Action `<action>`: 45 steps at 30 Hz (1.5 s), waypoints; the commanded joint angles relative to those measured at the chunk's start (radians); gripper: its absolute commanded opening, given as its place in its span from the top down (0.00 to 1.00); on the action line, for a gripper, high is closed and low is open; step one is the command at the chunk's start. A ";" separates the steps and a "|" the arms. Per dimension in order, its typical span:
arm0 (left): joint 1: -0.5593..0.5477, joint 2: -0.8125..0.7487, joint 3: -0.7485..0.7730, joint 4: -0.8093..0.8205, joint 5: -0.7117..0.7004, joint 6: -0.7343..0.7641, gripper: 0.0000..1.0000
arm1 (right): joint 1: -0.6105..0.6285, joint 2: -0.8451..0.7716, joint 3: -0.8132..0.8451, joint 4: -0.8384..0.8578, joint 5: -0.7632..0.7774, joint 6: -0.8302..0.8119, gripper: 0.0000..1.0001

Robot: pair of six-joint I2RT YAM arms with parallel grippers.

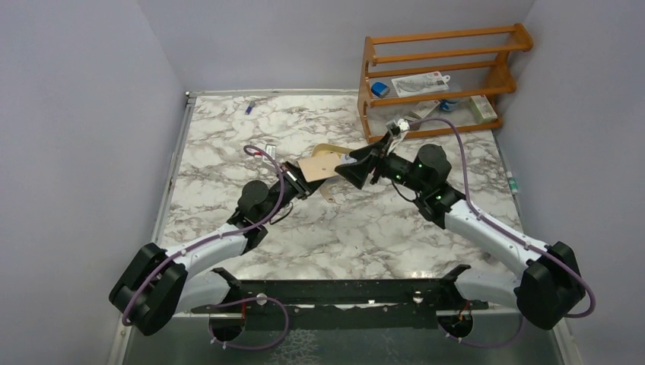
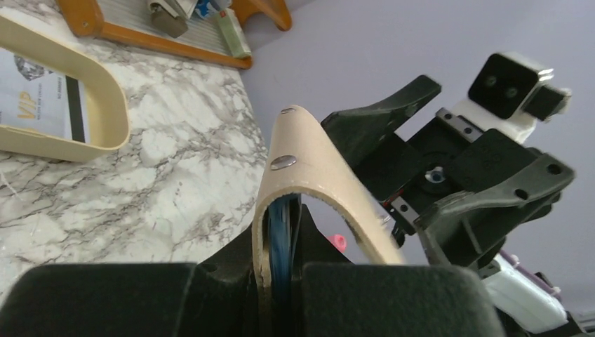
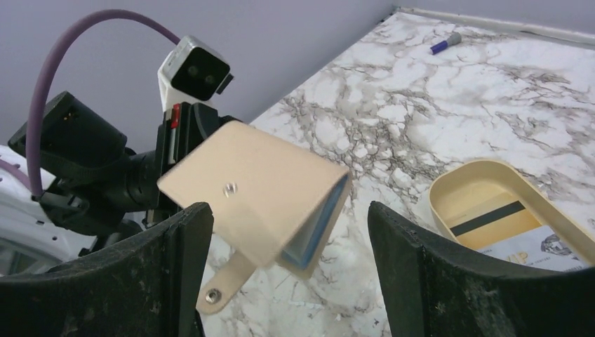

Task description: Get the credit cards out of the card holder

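Note:
My left gripper [image 1: 295, 179] [image 2: 281, 281] is shut on the tan card holder [image 1: 318, 167] [image 2: 309, 154] [image 3: 259, 189] and holds it above the table, its snap tab hanging loose. The blue edge of the credit cards [image 3: 319, 232] [image 2: 283, 232] shows inside the fold. From the right, my right gripper [image 1: 351, 169] [image 3: 288, 210] stands open, its fingers on either side of the holder's free end without touching it. A whitish card with a black stripe [image 3: 491, 217] [image 2: 42, 91] lies in the oval tan tray [image 3: 438, 203] [image 2: 112, 105] [image 1: 328, 150] just behind.
A wooden rack [image 1: 441, 76] with small items stands at the back right. A blue marker [image 1: 249, 108] [image 3: 445, 43] lies near the far left edge of the marble table. Purple walls close in on the left, back and right.

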 commanded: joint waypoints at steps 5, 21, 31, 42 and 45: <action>-0.115 0.057 0.033 -0.169 -0.052 0.051 1.00 | 0.011 0.159 0.113 0.037 0.044 0.112 0.15; -0.169 0.053 0.006 -0.582 -0.355 -0.240 1.00 | 0.023 -0.104 -0.012 -0.344 0.061 0.265 0.14; -0.171 0.223 0.322 -1.110 -0.347 -0.384 1.00 | 0.045 -0.114 -0.112 -0.330 -0.036 0.454 0.16; -0.170 0.385 0.442 -1.209 -0.051 -0.441 1.00 | 0.045 -0.025 -0.328 0.166 -0.115 0.864 0.13; -0.170 0.381 0.441 -1.199 -0.057 -0.445 1.00 | 0.047 -0.004 -0.323 0.211 -0.131 0.899 0.14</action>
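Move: The left hand already pinches the card holder by its edge; the holder's middle is about 3 cm ahead and 4 cm right of it, roughly at its height. From the open right hand, that holder lies some 8 cm left, 1 cm back and 3 cm lower. The beige tray is about 15 cm ahead, 7 cm right and 23 cm below the left hand; its white VIP card is about 14 cm ahead, 10 cm right and equally low. Downwards about 19 cm goes the left hand, drifting slightly back and right, keeping its pinch on the card holder while the wrist tips its fingers from level to steeply down, bringing the holder towards the table nearer the robot than the tray. The right hand edges forward, then swings back and down after it, ending about 11 cm lower and 8 cm back, wrist rolling roughly 50 degrees, fingers still wide open and pointing mainly left. ##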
